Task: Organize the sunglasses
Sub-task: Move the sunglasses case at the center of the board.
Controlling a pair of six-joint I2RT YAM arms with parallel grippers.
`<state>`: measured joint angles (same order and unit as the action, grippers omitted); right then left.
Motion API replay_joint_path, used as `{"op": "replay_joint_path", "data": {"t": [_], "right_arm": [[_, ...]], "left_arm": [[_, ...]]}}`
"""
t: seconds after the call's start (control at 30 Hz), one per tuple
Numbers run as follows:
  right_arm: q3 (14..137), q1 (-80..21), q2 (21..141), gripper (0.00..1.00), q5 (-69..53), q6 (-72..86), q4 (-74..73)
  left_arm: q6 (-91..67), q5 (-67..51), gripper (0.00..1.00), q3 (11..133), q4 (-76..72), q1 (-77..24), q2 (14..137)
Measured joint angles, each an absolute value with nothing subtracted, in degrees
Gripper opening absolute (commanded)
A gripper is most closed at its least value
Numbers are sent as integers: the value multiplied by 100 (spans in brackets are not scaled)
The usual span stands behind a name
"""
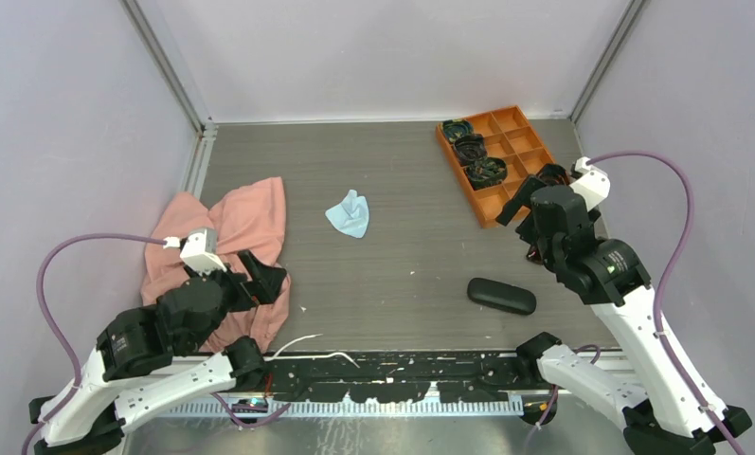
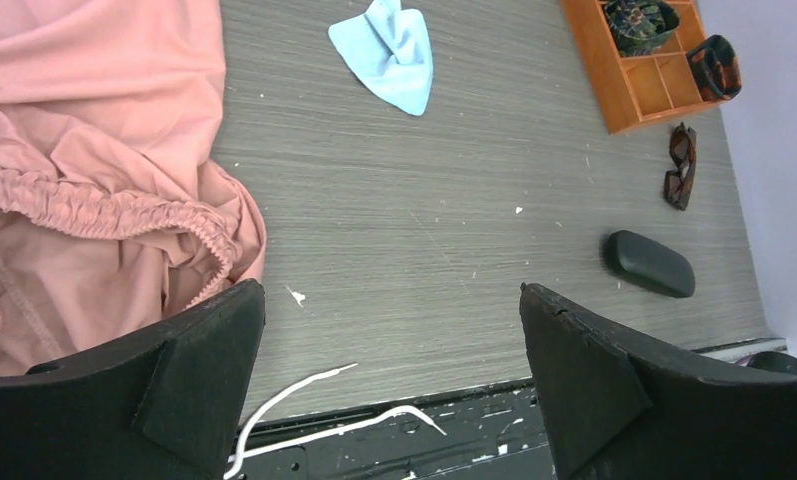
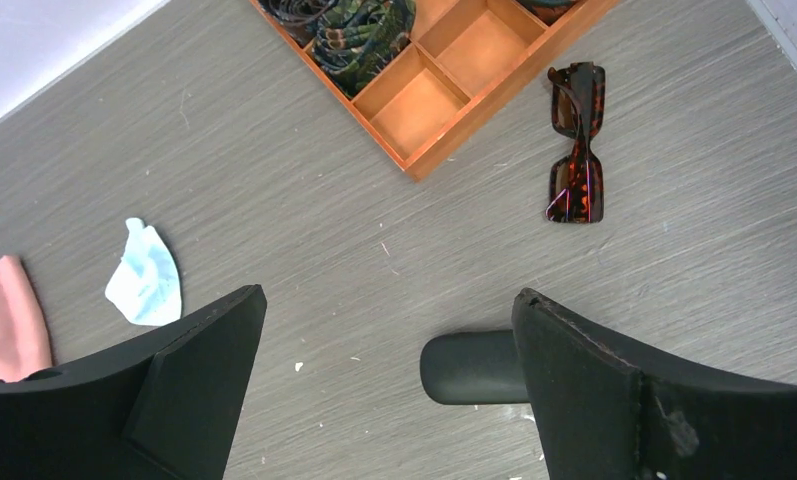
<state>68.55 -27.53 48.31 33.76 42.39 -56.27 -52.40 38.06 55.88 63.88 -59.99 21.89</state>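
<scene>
The sunglasses [image 3: 577, 145] lie folded on the grey table, dark-framed with reddish-brown lenses, just right of the orange tray's near corner; the left wrist view shows them far right [image 2: 680, 165]. I cannot make them out in the top view, where my right arm stands over that spot. My right gripper [image 3: 389, 292] [image 1: 534, 190] hovers open above the table, nearer than the sunglasses, holding nothing. A black glasses case [image 3: 469, 367] [image 1: 501, 296] lies closed partly under its right finger. My left gripper [image 2: 389, 290] [image 1: 267, 270] is open and empty at the near left, over the pink cloth's edge.
The orange divided tray [image 1: 488, 210] [image 3: 474, 120] at the back right holds dark coiled bundles [image 1: 470, 147]. A light blue cloth [image 1: 349, 214] lies mid-table. A pink garment [image 1: 231, 227] covers the left side. A white cord [image 2: 304, 390] lies at the front edge. Walls enclose three sides.
</scene>
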Motion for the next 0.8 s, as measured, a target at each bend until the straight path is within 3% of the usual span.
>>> {"op": "replay_joint_path", "data": {"t": [0.5,0.8], "right_arm": [[6667,-2753,4460,100,3500,4462,-5697],[6322,-2753,4803,97,3577,5586,-6573]], "left_arm": [[-5087,3474,100,5557,6375,-5999,2569],[-5277,1806,100,4759,4875,-6117,4480]]}}
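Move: Behind and slightly left of the right hand lies the sunglasses case, about 13 cm back, 4 cm left and some 27 cm below. The tortoiseshell sunglasses lie about 1 cm ahead and 6 cm right of that hand, and the orange box's middle some 17 cm ahead and 3 cm left. From the left hand the case is roughly 45 cm right and 3 cm back; the blue cloth lies 17 cm ahead and 13 cm right, the pink cloth 5 cm ahead and 16 cm left. Sinking about 5.5 cm and drawing back some 2.5 cm, mostly late on, the open right hand heads for the sunglasses case, tipping down and turning clockwise. The open left hand barely stirs, then swings about 12 cm right and 9 cm down over bare board towards the case's side, leaving the pink cloth, fingers tipping down and turning clockwise. Neither touches anything. ##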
